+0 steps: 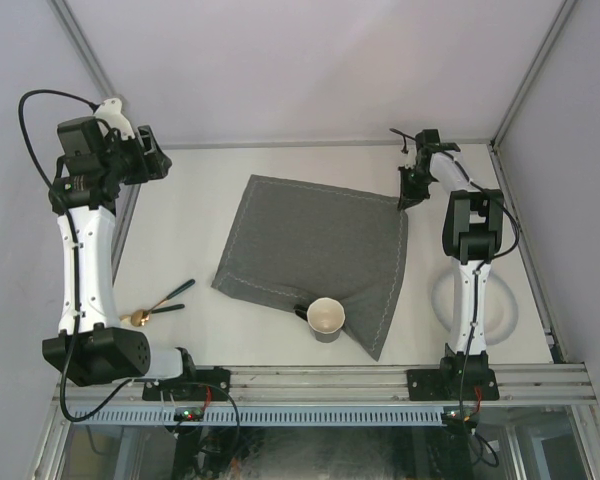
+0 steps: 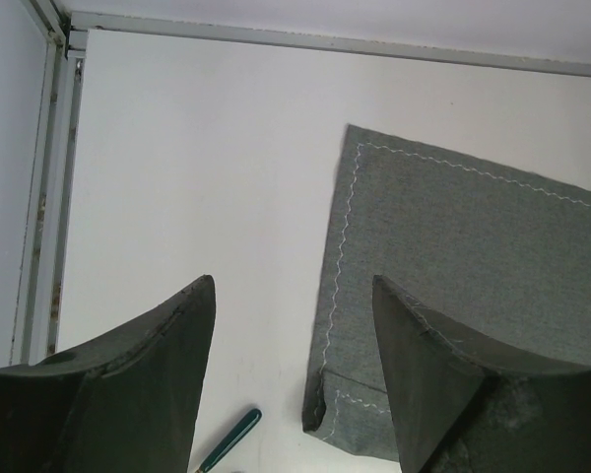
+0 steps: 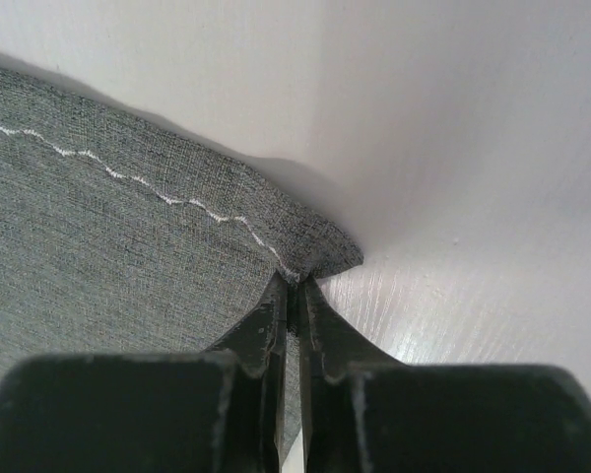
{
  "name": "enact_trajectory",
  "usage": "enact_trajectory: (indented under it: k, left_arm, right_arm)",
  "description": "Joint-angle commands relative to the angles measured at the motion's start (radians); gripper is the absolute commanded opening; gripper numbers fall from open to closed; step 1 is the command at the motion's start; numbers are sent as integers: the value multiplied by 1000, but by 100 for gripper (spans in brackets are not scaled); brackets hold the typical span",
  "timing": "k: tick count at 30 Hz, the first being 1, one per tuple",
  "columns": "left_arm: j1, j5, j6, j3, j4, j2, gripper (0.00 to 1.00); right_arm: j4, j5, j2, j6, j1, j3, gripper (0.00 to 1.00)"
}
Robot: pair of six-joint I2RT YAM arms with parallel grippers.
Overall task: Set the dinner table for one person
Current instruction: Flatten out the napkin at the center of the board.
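Observation:
The off-white dinner table (image 1: 180,220) carries a square grey stitched cloth mat (image 1: 310,250), lying askew. My right gripper (image 1: 408,200) is at the mat's far right corner. In the right wrist view its jaws (image 3: 295,281) are pinched together on that corner of the mat (image 3: 98,246), which curls up slightly off the table. My left gripper (image 1: 160,160) hangs high over the far left of the table, open and holding nothing. In its wrist view the fingers (image 2: 294,296) frame the mat's left edge (image 2: 473,256) far below.
A dark cup (image 1: 326,319) with a pale inside stands on the mat's near edge. Gold cutlery with green handles (image 1: 160,303) lies at the near left; one handle (image 2: 231,437) shows below the left gripper. A white plate (image 1: 505,310) sits under the right arm.

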Motion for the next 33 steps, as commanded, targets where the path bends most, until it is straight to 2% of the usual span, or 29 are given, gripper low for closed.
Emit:
enact_trajectory:
  k: [1, 9, 18, 28, 33]
  left_arm:
    - [9, -5, 21, 24, 11, -39, 69]
    - [9, -4, 13, 20, 13, -43, 69]
    - [11, -11, 11, 11, 18, -44, 69]
    - [11, -9, -5, 9, 29, -33, 69]
    - [9, 32, -15, -66, 97, -65, 69]
  right_arm:
    - [1, -1, 18, -1, -1, 53, 0]
    - [-10, 101, 96, -46, 15, 255, 0]
    - [61, 176, 166, -122, 67, 376, 0]
    - [240, 245, 185, -168, 87, 425, 0]
    - [371, 265, 196, -187, 87, 423, 0]
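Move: The right hand is already shut on the napkin's far right corner, just above the table. The far table edge is about 19 cm straight ahead, and the napkin's middle lies some 15 cm back and 25 cm left. The mug, against the napkin's near edge, is about 31 cm back and 23 cm left; the plate is 26 cm back and 17 cm right. From the left hand, that stretch of edge is some 29 cm ahead, 66 cm right and 35 cm below. With the napkin's corner still pinched, the right hand drags it forward towards the far table edge by about 12 cm, drifting slightly left and rising some 3 cm, mostly early on and again at the end. As it goes, the wrist tilts by nearly 30 degrees so that the downward-pointing fingers swing out forward, and they keep their closed hold throughout. ##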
